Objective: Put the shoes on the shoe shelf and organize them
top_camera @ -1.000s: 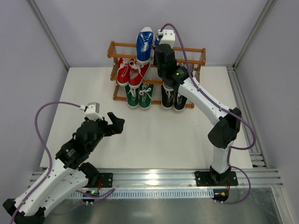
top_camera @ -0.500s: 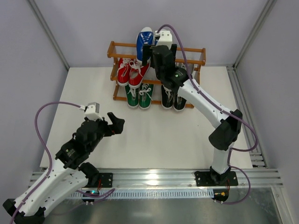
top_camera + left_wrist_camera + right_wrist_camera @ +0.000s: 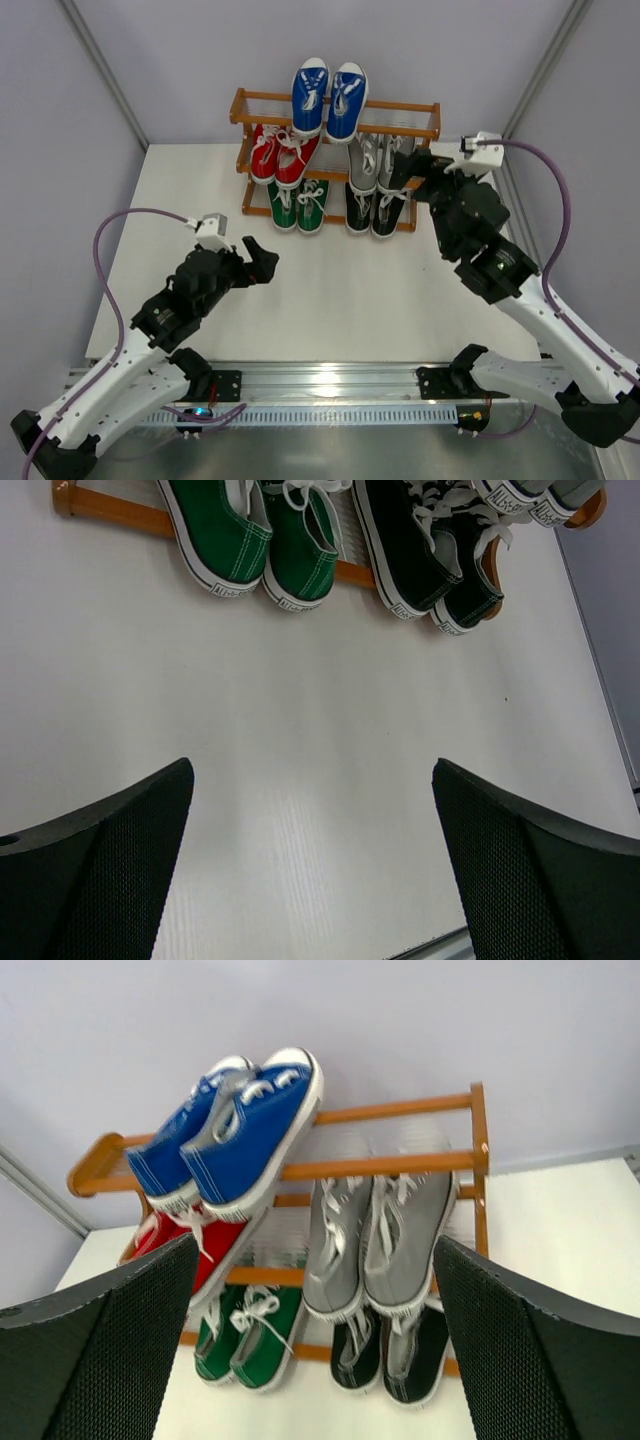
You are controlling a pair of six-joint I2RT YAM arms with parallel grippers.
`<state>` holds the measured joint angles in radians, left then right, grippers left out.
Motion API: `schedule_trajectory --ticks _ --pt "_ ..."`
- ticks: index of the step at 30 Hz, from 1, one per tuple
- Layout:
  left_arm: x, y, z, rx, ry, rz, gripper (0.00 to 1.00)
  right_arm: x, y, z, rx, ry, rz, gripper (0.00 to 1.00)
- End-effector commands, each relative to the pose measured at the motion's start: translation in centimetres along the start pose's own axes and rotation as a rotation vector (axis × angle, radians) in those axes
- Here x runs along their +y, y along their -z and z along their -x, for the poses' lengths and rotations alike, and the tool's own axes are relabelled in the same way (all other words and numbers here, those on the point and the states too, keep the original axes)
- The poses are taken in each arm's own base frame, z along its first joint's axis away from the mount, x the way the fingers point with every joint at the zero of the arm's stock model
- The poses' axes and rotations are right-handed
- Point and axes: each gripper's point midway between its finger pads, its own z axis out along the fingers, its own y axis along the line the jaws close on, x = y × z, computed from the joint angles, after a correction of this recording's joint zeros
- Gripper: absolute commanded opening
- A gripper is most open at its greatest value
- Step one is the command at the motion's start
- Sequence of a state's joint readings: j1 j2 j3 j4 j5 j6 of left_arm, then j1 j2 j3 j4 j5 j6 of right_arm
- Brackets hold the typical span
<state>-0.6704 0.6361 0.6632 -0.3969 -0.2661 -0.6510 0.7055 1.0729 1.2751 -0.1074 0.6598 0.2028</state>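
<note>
The orange-brown shoe shelf (image 3: 420, 107) stands at the back of the white table. Blue shoes (image 3: 328, 98) lie on its top tier, red shoes (image 3: 278, 155) and grey shoes (image 3: 381, 162) on the middle tier, green shoes (image 3: 298, 203) and black shoes (image 3: 375, 212) at the bottom. My right gripper (image 3: 412, 165) is open and empty, just right of the grey pair. Its wrist view shows the shelf (image 3: 400, 1165) with blue (image 3: 235, 1135), grey (image 3: 380, 1240), red (image 3: 190, 1245), green (image 3: 245, 1345) and black (image 3: 400, 1355) pairs. My left gripper (image 3: 262, 260) is open and empty over the table. Its wrist view shows green (image 3: 260, 540) and black (image 3: 430, 550) shoes.
The white table (image 3: 330, 290) is bounded by grey walls and slanted frame posts (image 3: 100, 70). A metal rail (image 3: 330, 380) runs along the near edge by the arm bases. The right half of the shelf's top tier holds no shoes.
My right gripper let go of the second blue shoe on the top tier and drew back to the right and down. The left arm shifted slightly forward.
</note>
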Motion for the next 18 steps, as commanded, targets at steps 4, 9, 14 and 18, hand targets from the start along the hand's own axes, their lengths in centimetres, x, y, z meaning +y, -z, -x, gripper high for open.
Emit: schedule_trajectory --ticks 4,9,14,18 --pt "-2.4 -1.4 0.3 -0.007 0.017 -0.098 1.0 -4.1 3.5 -11.7 0.181 -0.037 -0.023 1.0" --pt "-2.8 -2.3 -0.6 0.026 0.012 -0.111 1.0 -5.9 5.7 -17.2 0.277 -0.031 -0.01 1.0" --pt "-2.9 -2.1 -1.0 0.038 0.006 -0.125 0.99 -5.8 6.8 -20.0 0.357 -0.018 0.038 0.96" --pt "-3.5 -1.3 -1.1 0.049 -0.008 -0.177 1.0 -5.3 8.2 -20.5 0.386 -0.022 0.116 1.0"
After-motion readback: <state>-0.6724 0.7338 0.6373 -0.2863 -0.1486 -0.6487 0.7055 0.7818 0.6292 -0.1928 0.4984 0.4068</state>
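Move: The right hand is already clear and open. The right blue shoe it left on the top shelf lies some 16 cm ahead, 12 cm left and 7 cm below, with the left blue shoe about 8 cm left of that. The right gray shoe is roughly 13 cm straight ahead and 22 cm down. The right black shoe is about 9 cm ahead, 1 cm left and 36 cm down. From the left hand, the right blue shoe is about 26 cm ahead, 18 cm right and 15 cm up. Drop the open right gripper fast, about 23 cm down in front of the shelf, past the level of the gray shoes, easing back some 6 cm away from the blue shoes. Tip its level fingers down about 20 degrees and settle above the bare table before the black shoes, touching nothing. Meanwhile shift the open left gripper about 3 cm right, sinking slightly. ##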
